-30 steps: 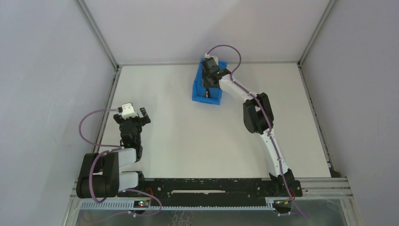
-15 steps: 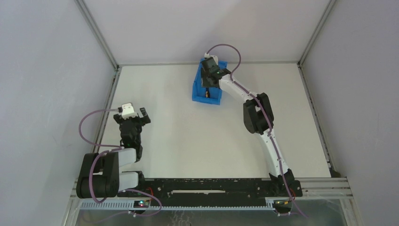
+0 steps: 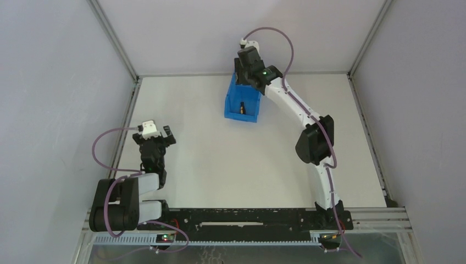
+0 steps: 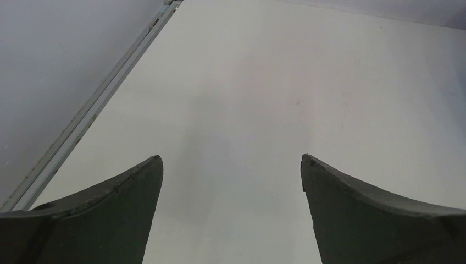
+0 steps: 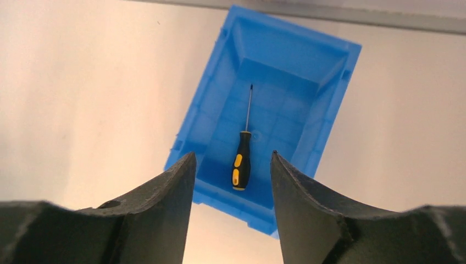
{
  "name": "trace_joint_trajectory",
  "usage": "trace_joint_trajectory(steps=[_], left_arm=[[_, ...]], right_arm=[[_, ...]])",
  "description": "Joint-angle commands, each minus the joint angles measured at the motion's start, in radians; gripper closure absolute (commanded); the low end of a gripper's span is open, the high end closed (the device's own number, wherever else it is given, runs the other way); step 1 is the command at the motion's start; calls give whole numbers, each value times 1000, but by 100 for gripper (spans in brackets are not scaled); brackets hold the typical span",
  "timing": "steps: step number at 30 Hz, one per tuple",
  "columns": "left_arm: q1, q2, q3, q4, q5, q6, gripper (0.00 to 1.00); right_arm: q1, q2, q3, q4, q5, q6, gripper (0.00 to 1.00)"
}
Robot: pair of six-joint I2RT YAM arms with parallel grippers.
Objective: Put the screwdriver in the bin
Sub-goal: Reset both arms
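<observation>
The screwdriver [image 5: 242, 165], black and yellow handle with a thin grey shaft, lies flat on the floor of the blue bin [image 5: 209, 110]. From above, the screwdriver [image 3: 242, 108] shows near the low front lip of the bin [image 3: 228, 104]. My right gripper [image 5: 232, 154] hangs above the bin's far end, open, with nothing between its fingers. In the top view the right gripper [image 3: 242, 76] sits over the bin's back wall. My left gripper [image 4: 231, 157] is open over bare table, far from the bin; the top view has the left gripper [image 3: 156, 135] at the left.
A metal rail [image 3: 127, 124] runs along the table's left edge beside the left gripper. Grey enclosure walls [image 3: 60, 110] close in the left, back and right sides. The bin stands close to the back edge.
The right arm has lifted up and back out of the bin. Its jaws have parted, and the screwdriver now lies loose on the bin's floor. The left arm has not moved.
</observation>
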Motion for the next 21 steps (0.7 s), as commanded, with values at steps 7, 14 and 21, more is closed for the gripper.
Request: trace_joint_trajectory(steps=[7, 14, 21], left_arm=[[5, -6, 33, 35, -11, 20, 0], [5, -7, 33, 35, -11, 20, 0], [5, -6, 34, 35, -11, 20, 0]], right_arm=[[37, -187, 50, -82, 36, -74, 0], [37, -257, -23, -89, 75, -98, 0], [15, -332, -119, -99, 87, -155, 0]])
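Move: Below the empty, part-open right hand, the screwdriver already lies in the bin, about 17 cm down and some 2 cm ahead, with no noticeable offset to either side. The bin's middle is roughly 4 cm ahead of the hand and 1 cm to its right, about 16 cm down; the table's far edge runs about 15 cm ahead, straight on. From the idle left hand the screwdriver is some 18 cm ahead, 34 cm to the right and 6 cm lower. Climbing on away from the bin, the right arm rises about 9 cm and draws back some 5 cm towards its base, the rise flattening out as the hand starts to drift right. The fingers spread from part-open to fully open early on, empty and touching nothing, and the fingertips tilt up slightly. ##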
